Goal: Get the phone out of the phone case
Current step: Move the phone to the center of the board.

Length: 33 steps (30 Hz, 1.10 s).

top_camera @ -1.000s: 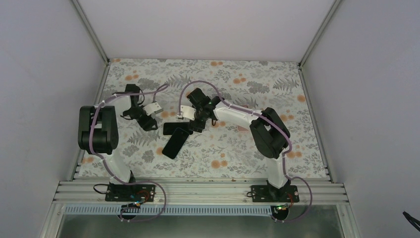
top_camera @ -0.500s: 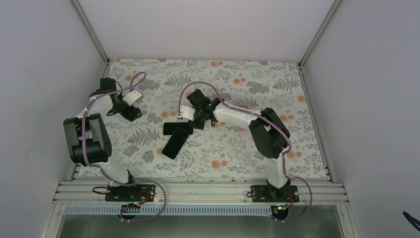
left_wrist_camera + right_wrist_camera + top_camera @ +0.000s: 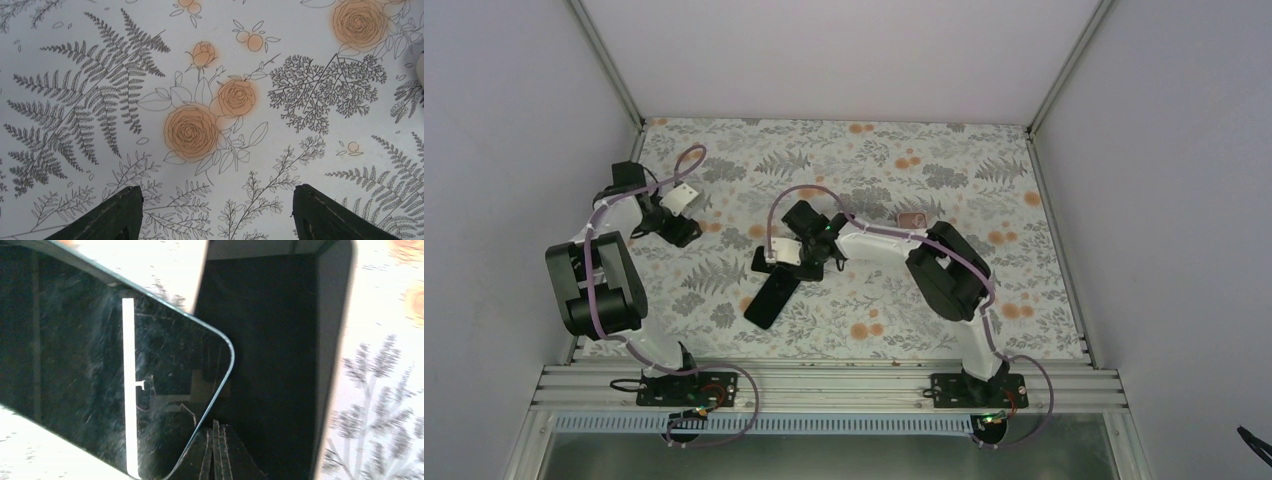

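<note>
The black phone (image 3: 772,297) lies diagonally on the floral mat; in the right wrist view its glossy screen (image 3: 100,380) fills the left side. One corner of it overlaps the dark, hollow phone case (image 3: 270,340), which in the top view sits mostly under the right wrist (image 3: 761,262). My right gripper (image 3: 215,435) is shut, its tips pressed together on the case's inner floor beside that phone corner; it holds nothing (image 3: 796,262). My left gripper (image 3: 217,215) stands open over bare mat at the far left (image 3: 686,235), well apart from both.
A small brownish object (image 3: 912,218) lies on the mat behind the right arm. Grey walls close in the mat on three sides, and an aluminium rail (image 3: 824,385) runs along the near edge.
The left arm has swung away to the far left. The right gripper has shut and moved left and nearer, and the phone has slid toward the near left.
</note>
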### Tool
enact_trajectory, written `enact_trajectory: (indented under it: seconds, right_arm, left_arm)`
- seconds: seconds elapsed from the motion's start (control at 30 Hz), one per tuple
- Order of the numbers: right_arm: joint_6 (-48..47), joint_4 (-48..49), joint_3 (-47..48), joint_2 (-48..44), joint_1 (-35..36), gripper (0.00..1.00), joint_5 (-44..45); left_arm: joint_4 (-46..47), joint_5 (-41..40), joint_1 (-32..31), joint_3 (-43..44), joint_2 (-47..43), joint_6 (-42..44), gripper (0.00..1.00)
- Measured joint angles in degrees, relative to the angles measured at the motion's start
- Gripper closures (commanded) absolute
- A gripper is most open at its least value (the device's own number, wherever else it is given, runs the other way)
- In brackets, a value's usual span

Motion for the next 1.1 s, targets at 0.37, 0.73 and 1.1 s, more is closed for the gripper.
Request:
enact_trajectory:
  seconds: [0.37,0.73,1.1]
  right_arm:
    - [-0.1,-6.1,-0.5,-1.0,4.0,0.96,-7.7]
    - [1.2,-6.4,-0.5,-1.7,4.5,0.37,-7.1]
    - [4.0,-2.7,-2.3,-4.6,2.9,0.17,2.8]
  left_arm:
    - [-0.1,0.5,2.1,-0.6,-0.2,0.4,0.25]
    - [-0.1,1.1,3.5,-0.6,-0.2,0.9,0.25]
    - [-0.1,2.3,4.5,-0.6,-0.2,1.2,0.25]
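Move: The bare phone's middle lies about 5 cm back and 6 cm to the left of the right hand, a centimetre or so lower; the shut fingertips are at its far short end, which overlaps the cased phone. The cased phone lies crosswise beneath, its middle some 3 cm ahead, 4 cm left and 2 cm below that hand. From the left hand, the bare phone is roughly 14 cm back, 20 cm right and 6 cm below. Draw the right gripper back about 7.5 cm, fingers still shut, pushing the far end of the bare phone towards the base and tilting the wrist some 10 degrees so the fingertips swing back. Then open the fingers wide as you reverse, coming forward about 5 cm and rising nearly 2 cm to hang over the cased phone. ##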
